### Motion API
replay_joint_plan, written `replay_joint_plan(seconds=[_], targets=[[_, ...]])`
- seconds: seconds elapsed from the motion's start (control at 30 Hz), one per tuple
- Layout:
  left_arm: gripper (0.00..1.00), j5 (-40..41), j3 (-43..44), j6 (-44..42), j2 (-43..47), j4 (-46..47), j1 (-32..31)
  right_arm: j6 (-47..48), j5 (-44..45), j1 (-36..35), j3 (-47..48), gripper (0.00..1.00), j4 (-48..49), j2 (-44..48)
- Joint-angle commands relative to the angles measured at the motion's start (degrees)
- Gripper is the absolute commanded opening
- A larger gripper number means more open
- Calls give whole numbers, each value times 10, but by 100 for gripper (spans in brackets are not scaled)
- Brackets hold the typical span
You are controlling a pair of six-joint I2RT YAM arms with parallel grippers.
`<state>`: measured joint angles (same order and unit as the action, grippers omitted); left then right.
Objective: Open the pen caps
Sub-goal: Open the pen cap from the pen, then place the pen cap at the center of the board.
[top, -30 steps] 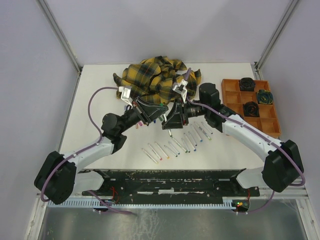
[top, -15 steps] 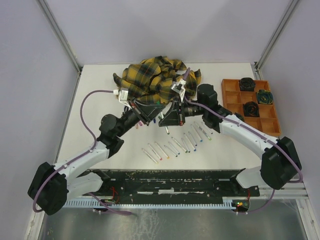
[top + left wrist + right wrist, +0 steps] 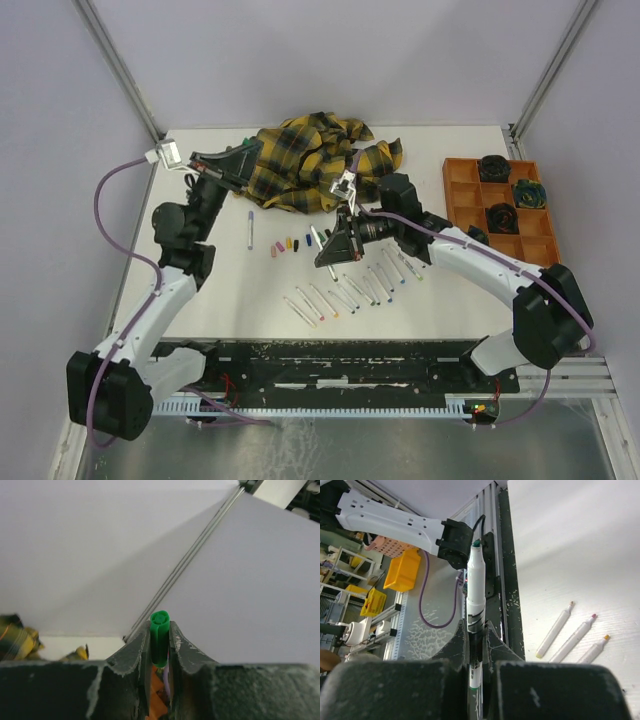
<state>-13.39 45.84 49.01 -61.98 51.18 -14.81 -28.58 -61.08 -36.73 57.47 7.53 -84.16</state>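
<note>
My left gripper (image 3: 243, 152) is raised at the back left, in front of the cloth, and is shut on a green pen cap (image 3: 160, 636). The cap stands on end between the fingertips (image 3: 176, 641). My right gripper (image 3: 332, 252) hovers over the middle of the table, shut on a white pen (image 3: 475, 592) whose bare green tip points away from the jaws. Several loose pen caps (image 3: 289, 244) lie in a short row left of the right gripper. Several uncapped pens (image 3: 352, 289) lie in a fanned row on the table, three of them (image 3: 555, 629) in the right wrist view.
A yellow-and-black plaid cloth (image 3: 310, 160) is bunched at the back centre. An orange compartment tray (image 3: 462, 190) with dark round things stands at the right. One pen (image 3: 250, 228) lies alone left of the caps. A black rail (image 3: 340, 365) runs along the near edge.
The grippers met at the centre earlier. My left arm has since swung up and away to the back left with the green cap, while my right gripper kept the pen and closed tighter.
</note>
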Motion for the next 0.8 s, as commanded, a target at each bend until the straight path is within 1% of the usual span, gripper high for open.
replay_joint_plan(seconds=[0.0,0.1,0.17,0.23,0.37,0.5,0.6,0.77], targets=[[3,31,-77,-8,69,-161,2,106,37,1,54,0,-130,23],[3,46,-124,0,102,-292,2,122,44,1,64,0,-155,16],[3,60,-142,4,107,-374,2,124,45,2,67,0,-161,8],[3,78,-154,-9,101,-444,2,124,45,2,70,0,-166,0],[3,160,-150,-28,58,-551,2,130,49,2,77,0,-178,-7],[3,224,-124,-36,-10,-621,1,134,55,1,76,0,-182,-10],[3,258,-108,-43,-55,-644,-4,136,57,1,77,0,-183,-11],[3,290,-70,-47,-122,-665,-27,135,55,2,78,0,-184,-15]])
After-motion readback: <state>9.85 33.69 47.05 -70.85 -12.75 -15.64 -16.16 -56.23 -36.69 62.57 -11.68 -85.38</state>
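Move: The left hand, still pinching the green cap, is high over the table: the peach cap, last in the cap row, lies about 44 cm below, roughly level ahead and 3 cm left. The pink cap is about 2 cm ahead and 1 cm left, the capped pen some 6 cm ahead and 8 cm left. From the right hand, holding the bare pen, the peach cap is about 16 cm ahead, 18 cm left and 23 cm below. Left hand plunges about 40 cm towards the peach cap, drifting right-to-left 8 cm, pitching fingers down some 80 degrees. ##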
